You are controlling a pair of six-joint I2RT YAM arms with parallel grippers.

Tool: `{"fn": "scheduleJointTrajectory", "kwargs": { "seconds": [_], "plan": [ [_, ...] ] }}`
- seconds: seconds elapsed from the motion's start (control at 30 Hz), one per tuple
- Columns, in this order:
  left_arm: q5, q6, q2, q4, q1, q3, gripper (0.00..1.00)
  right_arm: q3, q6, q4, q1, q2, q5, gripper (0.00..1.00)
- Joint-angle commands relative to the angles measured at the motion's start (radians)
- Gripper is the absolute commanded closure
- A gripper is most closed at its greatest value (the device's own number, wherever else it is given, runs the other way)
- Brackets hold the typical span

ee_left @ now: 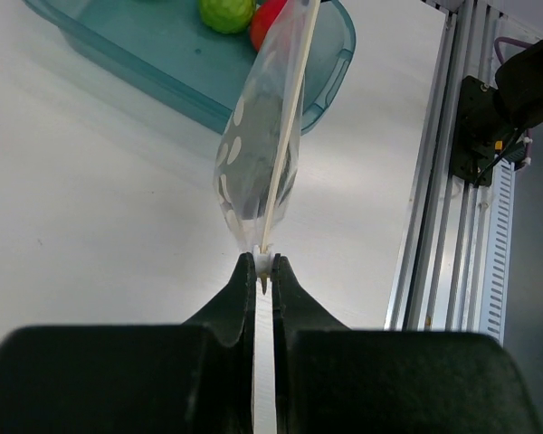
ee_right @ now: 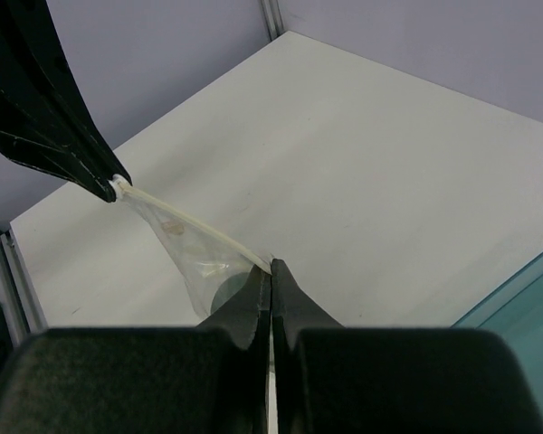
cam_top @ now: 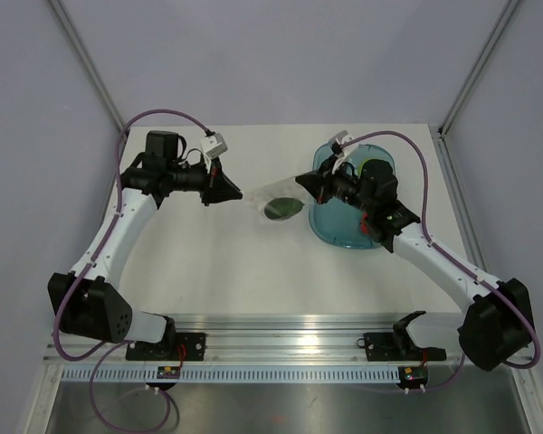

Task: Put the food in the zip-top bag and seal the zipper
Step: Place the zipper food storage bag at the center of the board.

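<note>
The clear zip-top bag (cam_top: pixel 273 201) hangs stretched between my two grippers, above the table. The dark green food (cam_top: pixel 281 210) sits inside it, showing as a dark shape through the plastic (ee_left: pixel 261 122) (ee_right: pixel 226 294). The zipper (ee_left: pixel 288 127) (ee_right: pixel 195 228) runs taut as a pale strip from one gripper to the other. My left gripper (ee_left: pixel 264 265) (cam_top: pixel 238 193) is shut on the bag's left corner, pinching a white end piece of the zipper. My right gripper (ee_right: pixel 271 268) (cam_top: pixel 300 186) is shut on the opposite corner at the zipper line.
A teal translucent tray (cam_top: pixel 344 231) (ee_left: pixel 154 72) lies under the right arm, holding a lime-green apple (ee_left: pixel 226 11) and a red round item (ee_left: pixel 267 23). An aluminium rail (cam_top: pixel 281 344) runs along the near table edge. Grey walls close in the back and sides.
</note>
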Motion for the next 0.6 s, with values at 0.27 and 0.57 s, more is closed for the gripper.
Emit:
{"fn": "scheduleJointTrajectory", "kwargs": {
  "seconds": [0.27,0.57],
  "plan": [
    [-0.114,-0.097,-0.048,0.121,0.054,-0.025,1.0,0.269,0.026,0.073,-0.025,0.216,-0.092,0.68],
    [-0.215,-0.164,-0.186,0.165,0.037,-0.154,0.01,0.098,0.037,-0.026,-0.025,0.116,0.004,0.0]
  ]
}}
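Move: The bag with the avocado hangs by its zipper edge between both closed grippers: its middle is about 10 cm right of the left hand and 1 cm ahead, and some 4 cm left and 3 cm back from the right hand, roughly 8 cm below both. The board's centre lies about 25 cm below, 8 cm right and 2 cm ahead of the left hand. From the right hand, the board's centre is 7 cm left and level; the blue tray 14 cm right, 5 cm ahead; the tomato 18 cm right, 3 cm back. The bag is carried a little outward and let go well above the board. The right hand goes some 4.5 cm forward, 3 cm left and slightly up, and opens wide first, then sinks nearly 4 cm, easing back. The left hand drifts forward and left by 2 to 3 cm, turning about 10 degrees counter-clockwise, then drops back and down some 3 cm as its fingers open fully. ##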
